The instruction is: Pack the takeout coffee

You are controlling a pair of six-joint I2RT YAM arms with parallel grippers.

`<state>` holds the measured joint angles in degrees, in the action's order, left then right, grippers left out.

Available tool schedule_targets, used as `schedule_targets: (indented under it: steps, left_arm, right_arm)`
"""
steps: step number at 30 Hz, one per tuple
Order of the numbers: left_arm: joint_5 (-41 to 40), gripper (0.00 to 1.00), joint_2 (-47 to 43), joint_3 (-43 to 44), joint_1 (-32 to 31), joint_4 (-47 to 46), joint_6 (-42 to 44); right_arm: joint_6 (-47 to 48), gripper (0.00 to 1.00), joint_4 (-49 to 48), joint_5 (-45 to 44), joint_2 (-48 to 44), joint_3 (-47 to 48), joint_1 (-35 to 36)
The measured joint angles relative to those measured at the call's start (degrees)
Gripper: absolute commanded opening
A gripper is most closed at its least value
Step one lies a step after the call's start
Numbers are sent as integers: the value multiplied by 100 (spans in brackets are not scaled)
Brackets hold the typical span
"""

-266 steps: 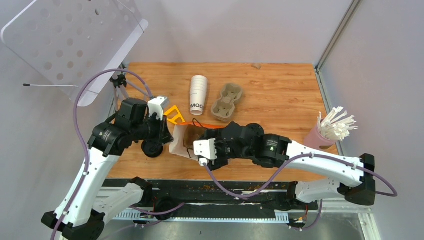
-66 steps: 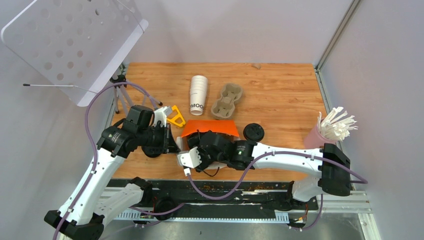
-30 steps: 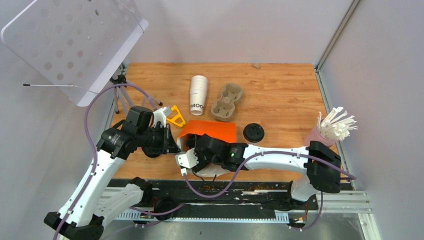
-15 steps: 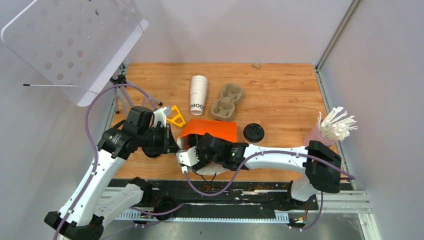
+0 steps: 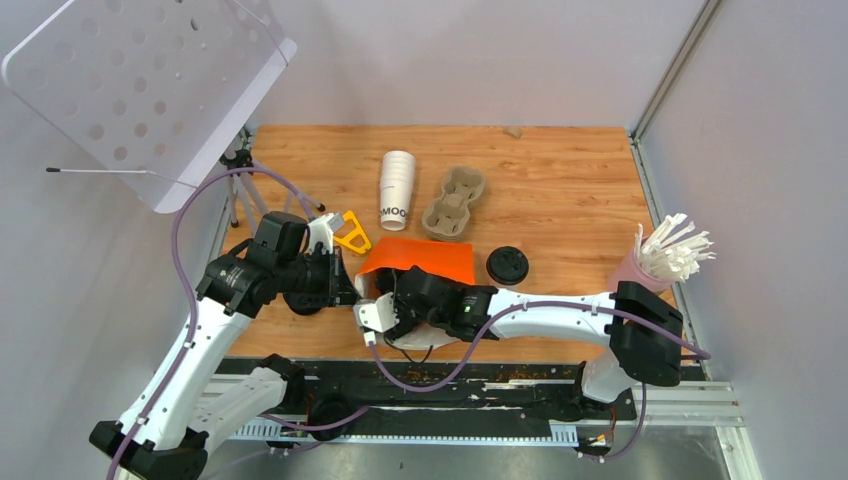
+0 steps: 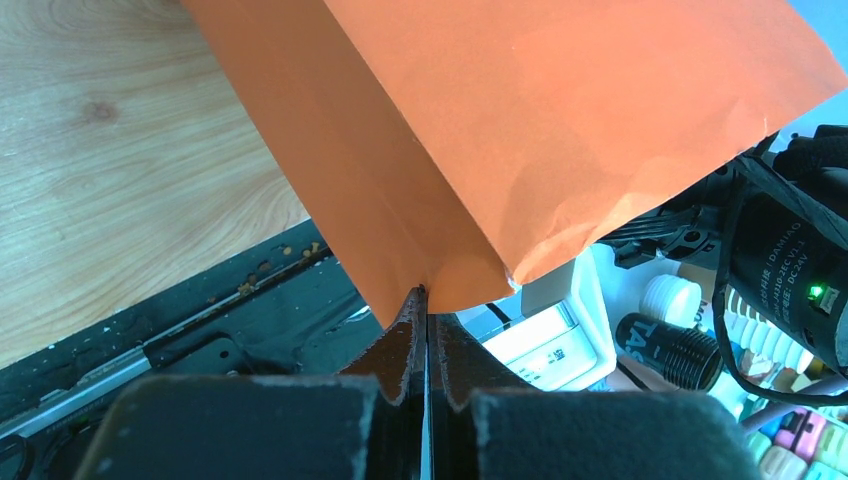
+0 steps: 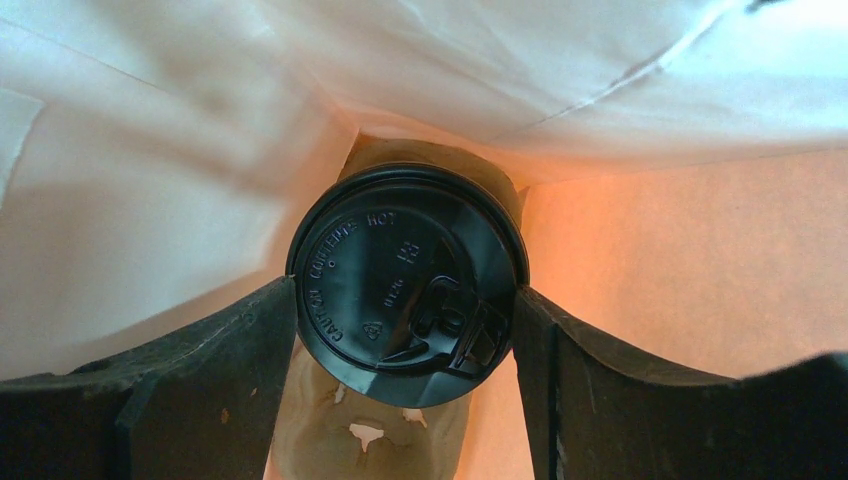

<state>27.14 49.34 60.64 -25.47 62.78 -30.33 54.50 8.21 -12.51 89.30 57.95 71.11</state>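
The takeout coffee (image 7: 405,270) shows from above in the right wrist view: a round black lid over a paper cup, down inside the orange paper bag (image 5: 420,258). My right gripper (image 7: 405,296) is in the bag with one finger pressed against each side of the lid. From the top view its fingertips and the cup are hidden by the bag. My left gripper (image 6: 425,296) is shut on the bag's (image 6: 520,130) upper rim, holding it up at the near left of the table.
Behind the bag lie a stack of lidless white cups (image 5: 396,188) and a cardboard cup carrier (image 5: 455,203). A loose black lid (image 5: 507,265) sits right of the bag, a pink cup of sticks (image 5: 660,258) at the far right, a yellow bracket (image 5: 351,232) near my left wrist.
My right wrist has shifted slightly to the right at the bag's mouth over the last second. The left gripper and the bag have stayed put.
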Motion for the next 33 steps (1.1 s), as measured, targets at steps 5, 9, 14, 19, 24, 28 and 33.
schedule_targets:
  steps: [5, 9, 14, 19, 24, 28, 33]
  left_arm:
    - [2, 0, 28, 0, 0, 0, -2]
    - [15, 0, 72, 0, 0, 0, -2]
    - [50, 0, 129, 0, 0, 0, -2]
    - [87, 0, 157, 0, 0, -2, -2]
    - [87, 0, 162, 0, -2, 0, -7]
    - [85, 0, 162, 0, -2, 0, -24]
    - [85, 0, 168, 0, -2, 0, -28]
  right_arm:
    - [-2, 80, 0, -2, 0, 0, -4]
    - [-28, 87, 61, 0, 0, 46, -17]
    - [-116, 91, 254, 33, 0, 175, -44]
    - [-168, 94, 376, 116, -4, 223, -44]
    - [-221, 96, 605, 221, -39, 313, -44]
    - [-317, 96, 765, 260, -50, 407, -59]
    - [-387, 97, 872, 262, -59, 437, -70]
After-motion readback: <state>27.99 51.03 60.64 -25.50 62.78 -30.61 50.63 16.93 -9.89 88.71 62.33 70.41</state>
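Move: My right hand is inside the tilted orange bag, fingers still around the black lid of the coffee cup; the cup's middle lies about 3 cm ahead, 1 cm left and 3 cm below. The pulp carrier under it is roughly 7 cm ahead, 1 cm left and 6 cm down. The rim corner pinched by my left hand is some 5 cm back, 6 cm left and 9 cm up. From my left hand the cup is about 6 cm ahead, 6 cm right and 12 cm below. I spread my right fingers from about three-quarters to almost fully open to let go of the lid, and then ease that hand back, to the right and slightly up, only about 1 cm, tipping the wrist some 5 degrees. One finger now stands clear of the lid, the other still right beside its edge. My left hand stays put, still pinching the bag's rim. ##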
